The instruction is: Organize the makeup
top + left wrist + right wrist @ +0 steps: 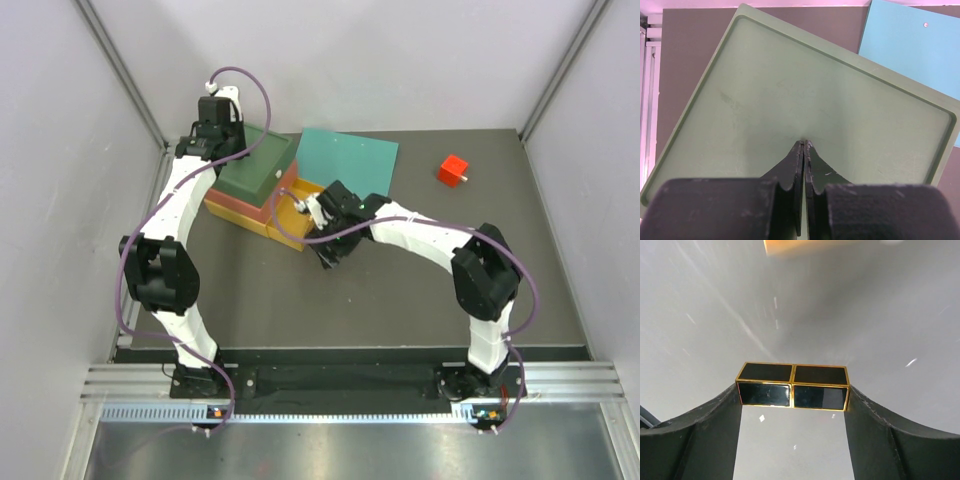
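Observation:
A black-and-gold rectangular case (769,373) of the makeup, with a gold seam at its middle, spans the gap between my right gripper's fingers. My right gripper (792,396) is shut on it end to end, each finger against one short end. In the top view this gripper (329,250) is low over the table, just in front of the orange box (296,217). My left gripper (805,143) is shut with nothing in it, its tips just above the flat green lid (790,90). The rest of the makeup is out of view.
The green lid (255,160) sits on stacked red and orange boxes (240,208) at the back left. A teal mat (348,160) lies to the right of them, and a red cube (453,170) stands at the back right. Grey walls enclose the table.

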`<action>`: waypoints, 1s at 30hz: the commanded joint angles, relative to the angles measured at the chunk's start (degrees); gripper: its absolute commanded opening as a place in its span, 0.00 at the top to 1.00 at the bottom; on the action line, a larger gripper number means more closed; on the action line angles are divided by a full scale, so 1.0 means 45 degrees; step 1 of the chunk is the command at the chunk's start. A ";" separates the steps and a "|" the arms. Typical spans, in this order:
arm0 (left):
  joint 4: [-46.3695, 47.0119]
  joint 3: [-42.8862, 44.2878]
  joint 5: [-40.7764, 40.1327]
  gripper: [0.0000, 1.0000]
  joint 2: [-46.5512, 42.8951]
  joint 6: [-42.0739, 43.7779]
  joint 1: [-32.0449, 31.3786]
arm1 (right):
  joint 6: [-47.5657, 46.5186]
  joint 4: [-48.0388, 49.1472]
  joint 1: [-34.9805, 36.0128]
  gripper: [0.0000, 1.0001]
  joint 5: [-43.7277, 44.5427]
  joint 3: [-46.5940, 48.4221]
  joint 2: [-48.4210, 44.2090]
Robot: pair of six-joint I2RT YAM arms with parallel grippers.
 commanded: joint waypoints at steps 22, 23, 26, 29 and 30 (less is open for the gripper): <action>-0.3226 -0.1149 0.0338 0.95 0.1116 -0.0024 0.0037 | 0.1535 0.1504 -0.0337 0.78 -0.0525 0.7934 0.4627; -0.3226 -0.1168 0.0319 0.95 0.1097 -0.0024 0.0037 | 0.1613 0.1504 -0.0376 0.77 -0.0583 0.7954 0.4705; -0.3226 -0.1227 0.0299 0.95 0.1038 -0.0024 0.0037 | 0.1652 0.1543 -0.0416 0.62 -0.0487 0.7740 0.4569; -0.3226 -0.1227 0.0338 0.95 0.1057 -0.0024 0.0037 | 0.1730 0.1835 -0.0435 0.50 -0.0330 0.7370 0.4179; -0.3207 -0.1208 0.0319 0.95 0.1057 -0.0024 0.0037 | 0.1808 0.1952 -0.0416 0.44 -0.0272 0.7252 0.4062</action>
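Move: The right hand already holds a black-and-gold makeup case. The open yellow drawer it is bound for has its middle about 12 cm ahead and 7 cm left, some 3 cm lower. The drawer stack stands around 17 cm ahead and 17 cm left, its middle 4 cm higher; the teal sheet lies 21 cm ahead, 4 cm right, 6 cm down. From the left hand the open drawer is roughly 12 cm back, 14 cm right and 19 cm below. Keeping the makeup case pinched between its fingers, the right hand carries it about 15 cm forward and left in an arch, rising some 10 cm to clear the rim and then sinking about 8 cm onto the open yellow drawer's near-left end. The fingertips swing outward toward the stack by roughly 15 degrees; the grip doesn't open. ##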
